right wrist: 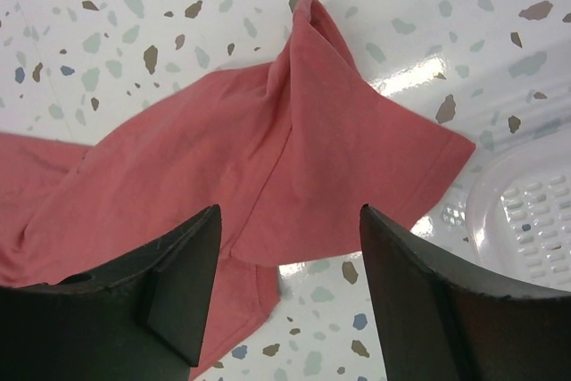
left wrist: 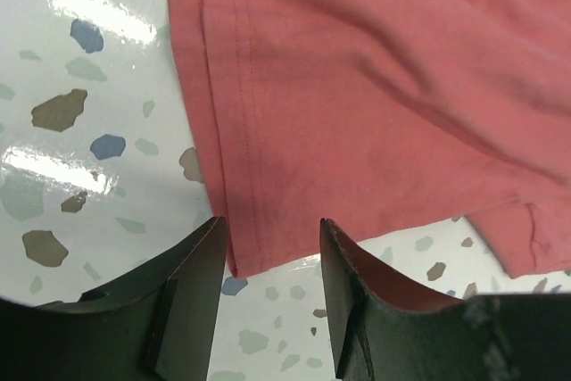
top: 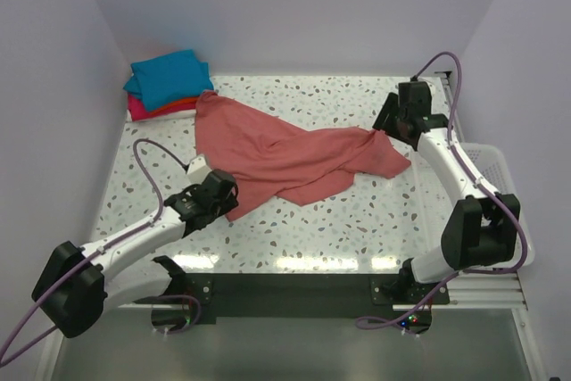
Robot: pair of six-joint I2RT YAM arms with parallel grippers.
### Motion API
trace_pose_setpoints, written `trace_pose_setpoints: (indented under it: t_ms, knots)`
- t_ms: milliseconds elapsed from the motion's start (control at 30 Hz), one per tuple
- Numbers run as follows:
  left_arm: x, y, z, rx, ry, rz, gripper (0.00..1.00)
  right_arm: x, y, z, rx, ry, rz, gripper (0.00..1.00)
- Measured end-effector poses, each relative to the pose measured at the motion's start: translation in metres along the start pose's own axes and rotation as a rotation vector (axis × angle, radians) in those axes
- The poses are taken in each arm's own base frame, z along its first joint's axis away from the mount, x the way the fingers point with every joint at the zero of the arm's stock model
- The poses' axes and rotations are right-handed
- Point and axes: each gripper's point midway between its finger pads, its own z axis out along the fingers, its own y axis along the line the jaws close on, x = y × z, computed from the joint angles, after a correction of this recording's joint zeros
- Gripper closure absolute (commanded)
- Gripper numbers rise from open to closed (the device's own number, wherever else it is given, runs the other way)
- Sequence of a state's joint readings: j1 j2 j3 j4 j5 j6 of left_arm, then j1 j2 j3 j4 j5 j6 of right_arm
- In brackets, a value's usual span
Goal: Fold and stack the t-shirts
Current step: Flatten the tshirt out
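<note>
A salmon-pink t-shirt (top: 285,153) lies crumpled across the middle of the table. At the back left is a stack of folded t-shirts with a teal-blue one (top: 169,78) on top and orange and magenta-pink (top: 141,110) edges below it. My left gripper (top: 227,198) stands open at the shirt's near-left hem. In the left wrist view the hem corner (left wrist: 243,252) lies on the table just inside the left gripper (left wrist: 272,252), ungripped. My right gripper (top: 385,127) hovers open over the shirt's right end. The pink sleeve (right wrist: 357,149) spreads below the right gripper (right wrist: 290,238).
A white mesh basket (top: 496,171) stands at the table's right edge, its rim (right wrist: 526,211) close to the right gripper. Bare terrazzo tabletop (top: 357,220) shows in front of the shirt. Walls close in on the left, back and right.
</note>
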State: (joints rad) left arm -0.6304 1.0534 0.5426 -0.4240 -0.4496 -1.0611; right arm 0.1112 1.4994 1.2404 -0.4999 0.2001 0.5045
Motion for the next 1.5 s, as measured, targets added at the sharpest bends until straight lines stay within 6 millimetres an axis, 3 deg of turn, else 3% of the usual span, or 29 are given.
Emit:
trace_pose_setpoints:
  t_ms: [300,667,767,900,967,1067,1333,1500]
  knots:
    - [0.023,0.004,0.006,-0.061,0.031,0.000,0.49,0.019,-0.009,0.006,0.023,0.041,-0.009,0.34]
    - [0.037,0.012,0.022,-0.124,0.055,0.031,0.52,0.022,-0.011,0.009,0.031,0.048,-0.011,0.34]
    - [0.040,0.013,0.025,-0.131,0.062,0.036,0.62,0.024,-0.013,0.013,0.044,0.055,-0.014,0.34]
    - [0.040,0.013,0.025,-0.129,0.059,0.041,0.90,0.027,-0.015,0.017,0.055,0.064,-0.017,0.33]
    - [0.037,0.013,0.024,-0.130,0.054,0.047,0.99,0.030,-0.016,0.020,0.062,0.073,-0.018,0.33]
    - [0.023,0.014,0.020,-0.119,0.033,0.039,1.00,0.034,-0.019,0.026,0.074,0.090,-0.022,0.33]
    - [-0.096,0.035,-0.006,-0.099,-0.202,-0.147,1.00,0.045,-0.024,0.034,0.090,0.124,-0.032,0.32]
    - [-0.145,0.054,-0.017,-0.128,-0.281,-0.186,1.00,0.059,-0.028,0.037,0.093,0.156,-0.039,0.32]
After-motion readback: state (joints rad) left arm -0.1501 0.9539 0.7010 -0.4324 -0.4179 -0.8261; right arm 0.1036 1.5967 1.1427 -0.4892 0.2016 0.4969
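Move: The shirt's near left corner lies about 5 cm below the left hand and 1 cm back; from that hand, the shirt's loose near flap is 4 cm ahead and 20 cm right, its far left corner some 34 cm ahead and 10 cm left. The shirt's right end is straight below the open right hand by roughly 14 cm; a raised fold peak stands 5 cm ahead and 2 cm left of that hand, the white basket about 14 cm back and 22 cm right. Down about 5 cm and slightly back, the left hand sinks onto the near left corner and closes on the cloth, then carries it up and left by some 13 cm each with about 7 cm forward, turning 15 degrees counter-clockwise. The right hand, fingers still open, comes down about 7 cm and a little back over the shirt's right end without gripping it. ##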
